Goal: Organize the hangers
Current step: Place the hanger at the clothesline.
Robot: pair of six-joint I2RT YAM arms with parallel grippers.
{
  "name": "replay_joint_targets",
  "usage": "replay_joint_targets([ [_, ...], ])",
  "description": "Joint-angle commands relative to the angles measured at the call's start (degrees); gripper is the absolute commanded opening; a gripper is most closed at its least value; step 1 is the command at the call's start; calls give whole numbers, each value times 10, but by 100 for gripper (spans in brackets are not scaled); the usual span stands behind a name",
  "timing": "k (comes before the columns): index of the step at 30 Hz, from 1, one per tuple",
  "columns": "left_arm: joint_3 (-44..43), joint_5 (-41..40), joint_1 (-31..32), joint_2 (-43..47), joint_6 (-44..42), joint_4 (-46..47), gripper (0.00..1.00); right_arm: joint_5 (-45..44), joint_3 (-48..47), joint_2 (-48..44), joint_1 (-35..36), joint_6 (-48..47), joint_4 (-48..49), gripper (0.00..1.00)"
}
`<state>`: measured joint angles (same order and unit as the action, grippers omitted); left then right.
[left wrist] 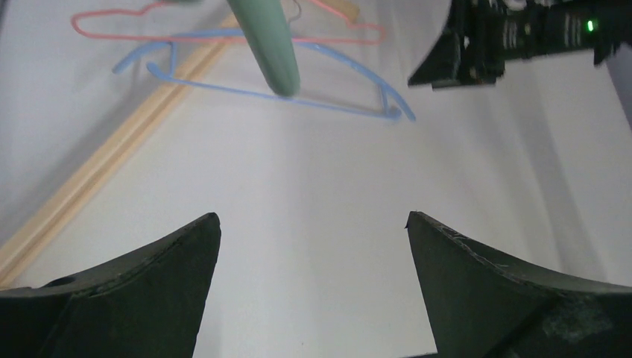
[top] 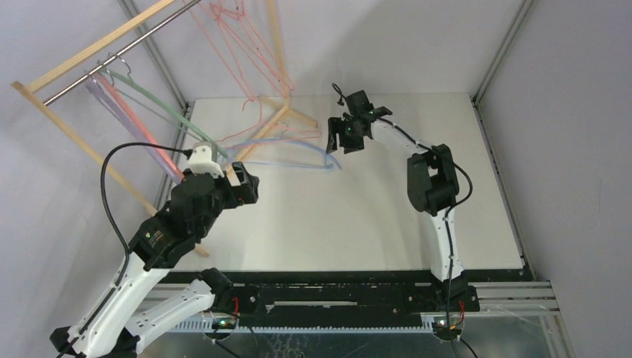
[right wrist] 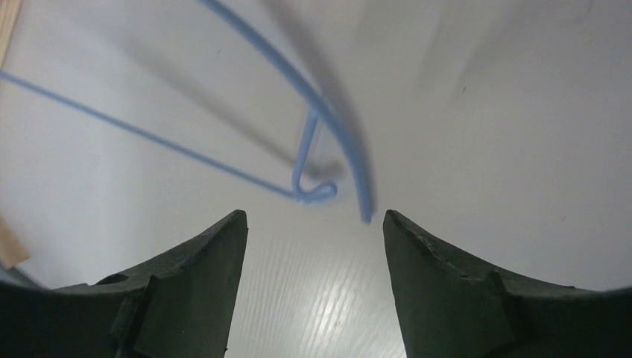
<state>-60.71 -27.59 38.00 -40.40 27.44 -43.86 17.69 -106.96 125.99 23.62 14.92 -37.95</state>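
A thin blue hanger (top: 298, 165) lies flat on the white table beside the rack's foot. My right gripper (top: 333, 142) hovers over its right end, open; in the right wrist view the hanger's tip (right wrist: 364, 201) sits just beyond the empty fingertips (right wrist: 313, 216). My left gripper (top: 250, 186) is open and empty, a little short of the blue hanger (left wrist: 276, 91). A pink wire hanger (left wrist: 223, 33) lies behind the blue one. Lilac (top: 104, 101), pink (top: 134, 119) and green (top: 164, 104) hangers hang on the rod. Thin pink-red wire hangers (top: 246, 52) hang further along.
The light wooden rack (top: 67, 138) with its metal rod (top: 112, 60) stands at the far left, one foot rail (left wrist: 112, 156) running across the table. The green hanger's end (left wrist: 268, 45) dangles ahead of the left gripper. The right arm (left wrist: 522, 33) shows at upper right.
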Motion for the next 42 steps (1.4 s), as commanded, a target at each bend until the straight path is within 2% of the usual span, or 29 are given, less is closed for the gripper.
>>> replay_joint_targets([
  [1, 26, 24, 25, 1, 11, -2, 100, -78, -106, 34, 6, -32, -22, 75],
  [6, 35, 24, 40, -20, 5, -9, 100, -160, -223, 115, 28, -69, -99, 75],
  [16, 17, -1, 75, -44, 19, -17, 99, -151, -221, 149, 51, -63, -95, 74],
  [26, 5, 8, 80, -68, 21, -7, 100, -141, -239, 180, 59, -55, -97, 74],
  [33, -10, 13, 81, -73, 18, -13, 100, -172, -257, 204, 62, -56, -114, 70],
  [36, -15, 10, 81, -65, 22, -20, 100, -192, -256, 211, 67, -60, -134, 57],
  [40, -17, 7, 81, -56, 26, -36, 100, -178, -231, 208, 69, -55, -157, 10],
  [41, -15, 7, 81, -53, 26, -38, 99, -180, -218, 201, 69, -51, -157, 1],
  [42, -13, 7, 81, -51, 26, -38, 100, -183, -199, 190, 70, -47, -153, 0],
])
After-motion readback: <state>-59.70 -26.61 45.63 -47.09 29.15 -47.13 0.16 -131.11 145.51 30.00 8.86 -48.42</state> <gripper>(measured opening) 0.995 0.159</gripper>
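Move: The right hand is above and just short of the right end of the blue hanger, roughly 3 cm ahead, 2 cm left and 7 cm down. The right end of the pink hanger lying across it is about 7 cm ahead, 5 cm left and 5 cm below; the base of the stand's far post is some 17 cm ahead and 13 cm left, 6 cm down. From the left hand, that blue end lies about 26 cm ahead, 18 cm right and 28 cm below. The right fingers pinch the blue hanger's upper bar by its right end, closing from three-quarters open to nearly shut. Before that the hand reaches forward about 6 cm, then draws back a little and sinks some 6 cm to the bar, its fingers turning to point more steeply down. The left hand, open, backs down and rightward about 5 cm away from the hung green hanger. ##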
